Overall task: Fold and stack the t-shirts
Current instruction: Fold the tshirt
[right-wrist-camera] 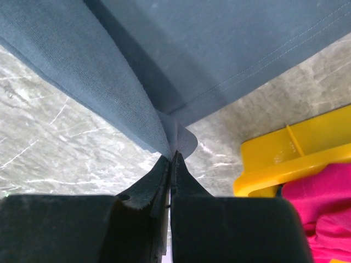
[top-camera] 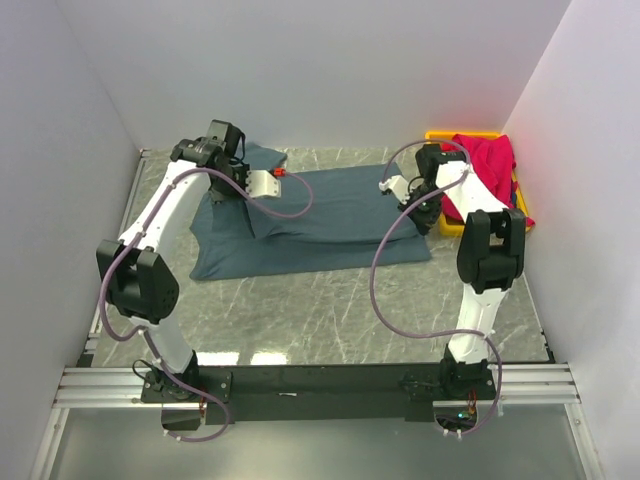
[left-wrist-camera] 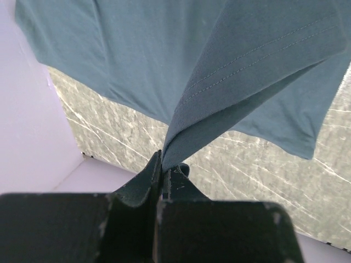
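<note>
The dark blue-grey t-shirt (top-camera: 330, 215) lies spread across the far half of the marble table, with its left part bunched and lifted. My left gripper (top-camera: 240, 198) is shut on a pinched fold of that shirt (left-wrist-camera: 137, 66), and the cloth rises from the closed fingertips of this gripper (left-wrist-camera: 163, 159). My right gripper (top-camera: 426, 216) is shut on the shirt's right edge (right-wrist-camera: 219, 44); a small flap of cloth sticks out past this gripper's tips (right-wrist-camera: 171, 156). The crimson red t-shirt (top-camera: 490, 165) lies crumpled in the yellow bin and shows at the right wrist view's corner (right-wrist-camera: 323, 197).
The yellow plastic bin (top-camera: 440, 136) stands at the far right corner, close to my right gripper; its rim (right-wrist-camera: 279, 164) is just right of the fingers. White walls enclose the table on the left, back and right. Bare marble table (top-camera: 330, 310) lies in front of the shirt.
</note>
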You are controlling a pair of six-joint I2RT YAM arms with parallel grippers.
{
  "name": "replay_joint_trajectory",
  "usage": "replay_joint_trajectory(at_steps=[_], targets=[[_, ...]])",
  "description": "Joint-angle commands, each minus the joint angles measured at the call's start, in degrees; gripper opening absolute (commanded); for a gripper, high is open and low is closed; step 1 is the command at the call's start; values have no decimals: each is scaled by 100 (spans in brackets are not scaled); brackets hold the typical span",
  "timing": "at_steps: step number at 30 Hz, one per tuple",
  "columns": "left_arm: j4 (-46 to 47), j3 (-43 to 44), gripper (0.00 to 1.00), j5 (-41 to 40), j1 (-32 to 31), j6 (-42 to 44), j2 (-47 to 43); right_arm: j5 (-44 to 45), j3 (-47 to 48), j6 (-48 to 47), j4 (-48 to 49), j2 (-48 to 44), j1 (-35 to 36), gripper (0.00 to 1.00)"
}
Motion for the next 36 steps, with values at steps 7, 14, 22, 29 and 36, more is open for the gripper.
replay_joint_trajectory(at_steps=[7, 14, 22, 29, 36], targets=[[281, 77, 1, 187, 102, 166, 136, 47, 590, 62, -138, 312, -73, 0], [439, 50, 1, 231, 190, 140, 259, 47, 722, 106, -147, 479, -73, 0], [694, 94, 2, 327, 357, -97, 627, 56, 1170, 430, -130, 725, -91, 28], [748, 1358, 41, 765, 972, -1536, 1594, -190, 1636, 1002, -332, 831, -231, 66], [518, 996, 55, 1811, 2087, -3454, 1246, -1051, 1540, 1836, -850, 664, -495, 65]])
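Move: Some 3 cm ahead, 4 cm to the left and 18 cm below the left hand, which already pinches the raised near sleeve of the blue-grey t-shirt, is the part of the shirt it will be laid on; the far sleeve lies about 14 cm ahead and 3 cm right. The right hand still holds the hem corner, its resting place about 4 cm ahead, 2 cm left and 6 cm lower. The yellow bin is roughly 15 cm ahead and 14 cm right of this hand. Easing forward over the shirt with the cloth still pinched, both hands carry the near side across, the left also sinking about 3 cm, the right about 1 cm. The right opens first and lets go of the hem corner, stopping some 4 cm farther out and turning clockwise. The left then opens, releases the sleeve and swings off forward, left and somewhat lower, ending about 9 cm ahead and 8 cm left of its start, twisting some 30 degrees counter-clockwise. ##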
